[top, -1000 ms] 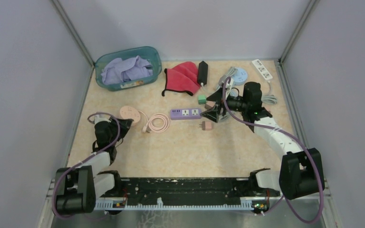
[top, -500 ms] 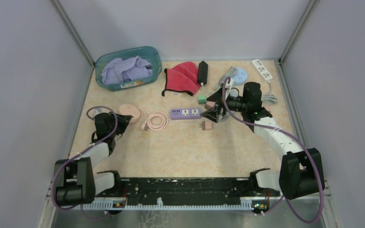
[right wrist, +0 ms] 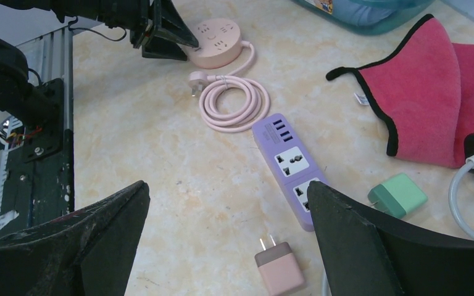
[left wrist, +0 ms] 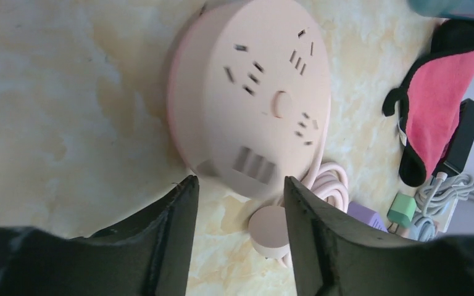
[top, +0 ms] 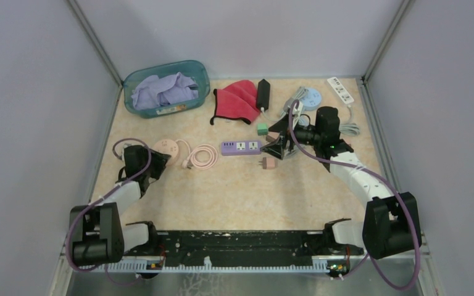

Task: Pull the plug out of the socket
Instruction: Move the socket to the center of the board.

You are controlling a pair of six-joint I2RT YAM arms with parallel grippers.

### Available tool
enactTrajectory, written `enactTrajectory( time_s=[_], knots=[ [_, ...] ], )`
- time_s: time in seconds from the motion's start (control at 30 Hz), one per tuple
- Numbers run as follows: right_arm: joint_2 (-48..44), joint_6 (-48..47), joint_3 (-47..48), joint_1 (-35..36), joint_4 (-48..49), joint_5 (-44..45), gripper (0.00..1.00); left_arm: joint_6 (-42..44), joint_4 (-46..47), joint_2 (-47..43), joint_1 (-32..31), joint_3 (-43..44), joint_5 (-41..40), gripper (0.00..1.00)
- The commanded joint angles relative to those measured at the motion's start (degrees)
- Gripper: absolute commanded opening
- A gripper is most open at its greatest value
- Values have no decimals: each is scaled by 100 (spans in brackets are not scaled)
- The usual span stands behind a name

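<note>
The purple socket strip [top: 241, 147] [right wrist: 290, 169] lies mid-table with nothing plugged into it. A pink plug [top: 268, 163] [right wrist: 279, 267] lies loose on its side just in front of the strip's right end, prongs toward the strip. My right gripper [top: 278, 147] [right wrist: 228, 197] hovers open over that end, the pink plug below and between its fingers. My left gripper [top: 160, 159] [left wrist: 237, 188] is open at the near edge of a round pink socket [top: 168, 147] [left wrist: 253, 92], holding nothing.
A coiled pink cord [top: 203, 157] with its plug [left wrist: 270, 229] lies beside the round socket. A green plug [top: 262, 129] [right wrist: 398, 194], red cloth [top: 237, 98], black adapter [top: 263, 94], blue round socket [top: 311, 97], white strip [top: 340, 90] and teal basket [top: 196, 66] stand further back.
My left gripper has moved down a little beside the round pink socket and its jaws have spread wider. The right arm has stayed still.
</note>
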Motion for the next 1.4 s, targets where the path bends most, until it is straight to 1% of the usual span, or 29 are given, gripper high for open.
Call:
enactTrajectory(
  time_s=[0.0, 0.07, 0.37, 0.67, 0.73, 0.77, 0.8, 0.83, 1.07, 1.17, 1.27, 1.3, 1.37],
  knots=[
    [-46, -133, 128, -40, 136, -29, 99, 39, -451, -354, 47, -17, -271, 62],
    [-50, -133, 130, -41, 128, -31, 99, 13, -551, -450, 48, -2, -299, 68],
    [-60, -151, 152, -43, 84, -18, 99, -65, -1158, -763, 47, 328, -56, 73],
    [-69, -178, 183, -39, 38, -10, 99, 78, -1214, -1198, 41, 529, 593, 81],
    [-68, -177, 183, -43, 26, -11, 99, 107, -1091, -1264, 45, 531, 794, 85],
    [-62, -186, 185, -48, 23, -13, 99, 106, -1048, -1286, 40, 535, 889, 93],
    [-68, -186, 191, -49, 16, -11, 99, 123, -981, -1301, 44, 530, 1014, 98],
    [-69, -186, 200, -41, 14, -11, 99, 166, -881, -1311, 46, 528, 1161, 99],
    [-92, -203, 230, -48, -46, -13, 99, 388, -128, -1322, 48, 504, 2424, 99],
    [-108, -263, 272, -58, -133, -6, 99, 507, 471, -1313, 39, 422, 3235, 99],
    [-144, -292, 333, -119, -227, 9, 99, 525, 1314, -1347, 12, 301, 4025, 99],
    [-157, -279, 359, -150, -253, 24, 99, 521, 1553, -1377, -25, 280, 4240, 99],
    [-204, -194, 420, -219, -321, 49, 99, 627, 1751, -1458, -168, 362, 4522, 99]
  ],
)
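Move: The round pink socket has its middle about 5 cm ahead of the left hand and 1 cm to the right, hardly lower; its near rim sits between the half-open fingers. Its pink plug lies some 9 cm to that hand's right and 1 cm back, the coiled cord 15 cm right and 2 cm ahead, and the purple strip 29 cm right and 5 cm ahead. From the right hand, the round socket lies about 37 cm left, 6 cm ahead and 18 cm below. The round pink socket is let go on the board: the left fingers spread from half open to wide as the hand eases back about 1.5 cm off its near rim. The hand then climbs some 13 cm and swings about 9 cm right, towards the purple strip's side, wrist turning clockwise some 30 degrees and the fingers tipping up. ##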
